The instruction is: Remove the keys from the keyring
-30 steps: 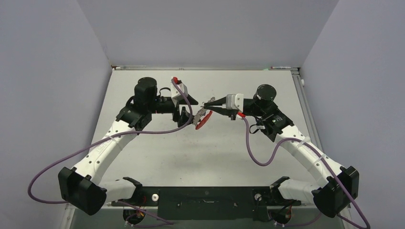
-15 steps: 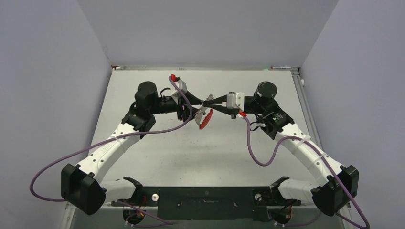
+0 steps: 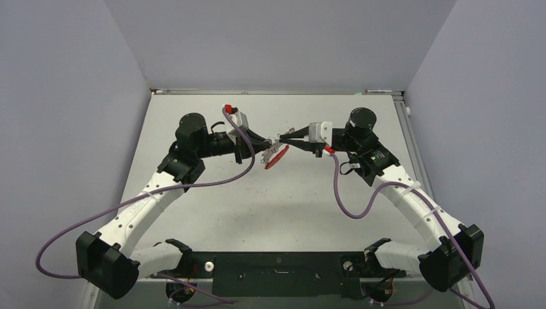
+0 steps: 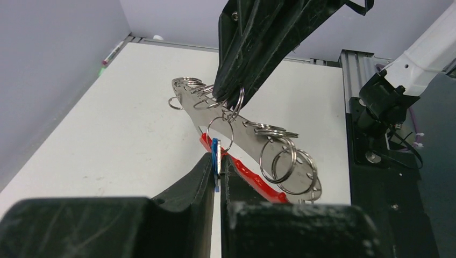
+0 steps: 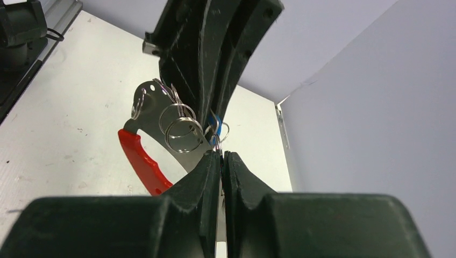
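The keyring (image 4: 253,174) is a red arc band backed by a silver plate with several wire loops, held in the air between both grippers. My left gripper (image 4: 217,158) is shut on the blue-headed key (image 4: 215,150), which hangs on one loop (image 4: 219,131). My right gripper (image 5: 221,154) is shut on a wire loop at the keyring's edge. From above, the left gripper (image 3: 267,147) and right gripper (image 3: 282,138) meet tip to tip over the red band (image 3: 277,157). The band (image 5: 141,158) and the blue key (image 5: 212,124) also show in the right wrist view. Other keys are not discernible.
The white table (image 3: 270,206) lies under the held keyring. Grey walls stand on three sides. A metal rail (image 3: 405,122) runs along the table's right edge, and a black base bar (image 3: 277,264) lies at the near edge.
The left wrist has drawn back to the left and turned. The right gripper has shifted slightly up. The keyring has risen a little and tilted between them, with both grips kept.
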Available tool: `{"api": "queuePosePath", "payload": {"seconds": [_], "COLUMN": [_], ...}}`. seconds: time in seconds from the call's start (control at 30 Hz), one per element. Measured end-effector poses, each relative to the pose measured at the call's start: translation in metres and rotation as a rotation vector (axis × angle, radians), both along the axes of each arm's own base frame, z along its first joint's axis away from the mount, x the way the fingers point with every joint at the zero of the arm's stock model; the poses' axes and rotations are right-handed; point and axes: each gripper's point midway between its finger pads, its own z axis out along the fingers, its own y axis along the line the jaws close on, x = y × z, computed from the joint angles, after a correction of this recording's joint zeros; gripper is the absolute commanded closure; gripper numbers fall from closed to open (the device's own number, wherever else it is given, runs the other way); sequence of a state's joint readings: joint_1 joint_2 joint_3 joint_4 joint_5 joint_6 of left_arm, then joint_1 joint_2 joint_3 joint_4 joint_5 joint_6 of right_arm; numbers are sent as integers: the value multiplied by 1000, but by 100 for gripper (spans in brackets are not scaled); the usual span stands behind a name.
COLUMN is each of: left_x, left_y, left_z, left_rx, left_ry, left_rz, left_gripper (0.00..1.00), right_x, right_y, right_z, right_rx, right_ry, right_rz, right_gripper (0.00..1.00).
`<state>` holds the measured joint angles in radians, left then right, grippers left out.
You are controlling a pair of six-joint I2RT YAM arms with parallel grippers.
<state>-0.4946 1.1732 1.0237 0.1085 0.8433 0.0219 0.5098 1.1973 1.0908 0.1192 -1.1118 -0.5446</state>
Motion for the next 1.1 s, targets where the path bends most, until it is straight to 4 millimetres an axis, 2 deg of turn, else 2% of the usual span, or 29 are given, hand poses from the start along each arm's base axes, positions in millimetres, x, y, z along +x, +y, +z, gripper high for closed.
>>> {"api": "queuePosePath", "payload": {"seconds": [0.13, 0.4, 0.67, 0.9, 1.1], "left_x": [-2, -1, 4, 13, 14], "left_y": [4, 3, 2, 8, 11], "left_z": [6, 10, 12, 8, 2], "left_rx": [17, 45, 89, 127, 160], "left_ry": [-44, -49, -83, -102, -104], "left_rz": [20, 51, 108, 159, 166], "left_gripper": [100, 100, 100, 100, 100], "right_x": [1, 1, 2, 9, 9], "right_y": [-4, -4, -6, -12, -13], "right_z": [-7, -8, -15, -25, -28], "right_rx": [-20, -25, -43, -67, -59], "right_ry": [7, -16, 9, 73, 197], "right_rz": [2, 12, 3, -36, -67], "right_gripper": [95, 95, 78, 69, 68]}}
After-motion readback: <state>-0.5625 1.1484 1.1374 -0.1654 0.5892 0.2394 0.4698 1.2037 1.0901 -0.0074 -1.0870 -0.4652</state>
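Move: The left hand's shut fingers already hold the blue key at their tips, and the keyring's metal plate lies about 3 cm to their right, 2 cm back and 3 cm lower. From the right hand, closed on a ring at the plate's edge, the plate's middle is some 3 cm back, 1 cm left and 3 cm below. Its red handle is roughly 6 cm back, 1 cm left and 5 cm below; the blue key is about 4 cm left and 1 cm back. The left hand keeps its pinch on the blue key, rising about 1 cm and sinking again, then easing roughly 1.5 cm forward and 1 cm left, away from the right hand, as it turns some 10 degrees counter-clockwise. The right hand sinks about 2.5 cm and edges 1 cm to its right, first still shut on the ring, then spreading its fingers part way to let go of the keyring, its wrist rolling about 10 degrees late on so that its forward side dips. ##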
